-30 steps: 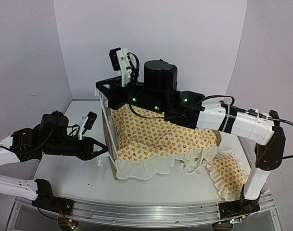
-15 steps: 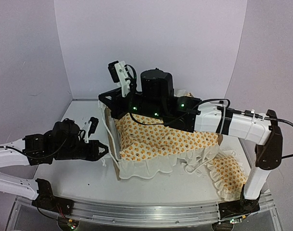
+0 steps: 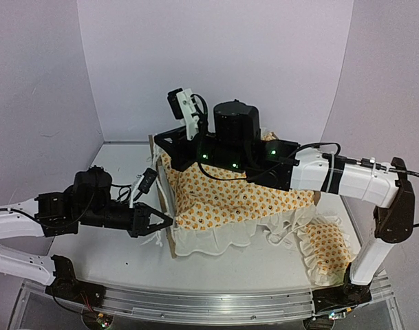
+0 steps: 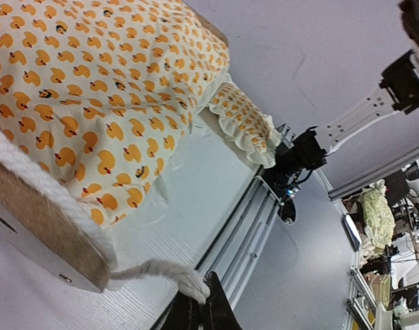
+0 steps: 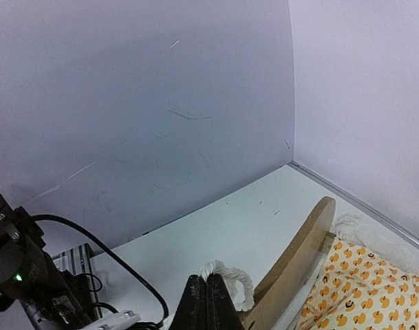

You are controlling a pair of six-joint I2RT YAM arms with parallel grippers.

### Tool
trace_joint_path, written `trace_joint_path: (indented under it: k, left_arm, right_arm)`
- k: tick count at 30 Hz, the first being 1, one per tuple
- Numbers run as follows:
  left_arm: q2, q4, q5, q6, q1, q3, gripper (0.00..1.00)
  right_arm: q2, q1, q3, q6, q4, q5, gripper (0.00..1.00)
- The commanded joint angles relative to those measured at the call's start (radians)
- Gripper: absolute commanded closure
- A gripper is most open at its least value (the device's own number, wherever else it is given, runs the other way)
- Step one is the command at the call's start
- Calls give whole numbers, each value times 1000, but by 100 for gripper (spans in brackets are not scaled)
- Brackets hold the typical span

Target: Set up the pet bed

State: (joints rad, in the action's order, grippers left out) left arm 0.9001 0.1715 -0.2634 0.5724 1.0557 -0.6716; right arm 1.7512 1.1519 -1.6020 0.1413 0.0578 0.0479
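Observation:
The pet bed (image 3: 170, 237) lies mid-table, its light-wood end board (image 4: 44, 220) facing left. A white cord runs along that board. An orange duck-print quilt (image 3: 243, 199) with a white ruffle covers the bed and hides the mattress. My left gripper (image 3: 166, 222) is at the board's near corner, shut on the loose end of the white cord (image 4: 185, 278). My right gripper (image 3: 159, 141) reaches across the bed to the board's far top corner (image 5: 298, 254). It is shut on a loop of the same cord (image 5: 233, 278).
A small matching ruffled pillow (image 3: 326, 247) lies on the table to the right of the bed, near the right arm's base. White walls close in the back and both sides. The metal rail (image 4: 264, 206) runs along the table's near edge.
Both grippers have moved right, still shut on the cord. The bed's left end board has shifted right with them.

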Motion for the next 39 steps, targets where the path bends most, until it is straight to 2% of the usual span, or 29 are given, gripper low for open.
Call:
trace_joint_path:
  k: [1, 4, 8, 11, 13, 15, 19, 22, 25, 29, 31, 39]
  left_arm:
    - [133, -20, 221, -27, 0, -93, 100]
    - [189, 80, 428, 21, -42, -121, 100]
    - [204, 122, 442, 54, -206, -104, 100]
    - [226, 156, 539, -3, -259, -125, 100]
    - [248, 183, 541, -38, -305, -158, 100]
    - [246, 201, 465, -88, -320, -184, 100]
    - [135, 198, 142, -134, -321, -103, 100]
    - [-14, 200, -92, -87, -320, -5, 100]
    - [-174, 199, -194, 1, -318, 89, 100]
    - [-315, 209, -275, 34, -316, 138, 100]
    - [-349, 209, -270, 40, -316, 133, 100]
    - [-337, 220, -326, 26, -316, 119, 100]
  right_arm:
    - [-97, -4, 20, -17, 58, 40, 100]
    - [-122, -4, 44, -19, 60, 64, 100]
    - [-125, -6, 53, -18, 63, 62, 100]
    - [-104, -6, 51, -11, 69, 46, 100]
    - [-85, -6, 51, -11, 74, 49, 100]
    - [-64, -11, 43, -12, 74, 43, 100]
    - [-44, -20, 37, -27, 74, 42, 100]
    - [-22, -23, 10, -59, 81, -3, 100]
    - [15, -22, -51, -59, 82, -58, 100]
    - [87, -21, -116, 15, 83, -190, 100]
    - [139, -14, -147, 56, 89, -240, 100]
    - [340, 34, -272, 111, 86, -289, 100]
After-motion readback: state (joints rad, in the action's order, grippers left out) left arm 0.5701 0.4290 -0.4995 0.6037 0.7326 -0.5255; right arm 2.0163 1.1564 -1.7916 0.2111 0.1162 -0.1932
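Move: The near corner of the pet bed's left end board, where the white cord runs to both grippers, lies about 4 cm right of the left hand, 2 cm ahead and some 7 cm below. From the higher right hand it is roughly 10 cm back, 3 cm right and 20 cm below. The middle of the duck-print cover is about 18 cm right of the left hand, 12 cm ahead and 12 cm below. Keep both grippers shut on the white cord. Swing the left gripper about 15 cm forward, also leftward and slightly down, turning it counter-clockwise, then draw it straight back to finish some 8 cm left of its start. Let the right gripper rise a little and ease right, then bring it down and about 10 cm left. ##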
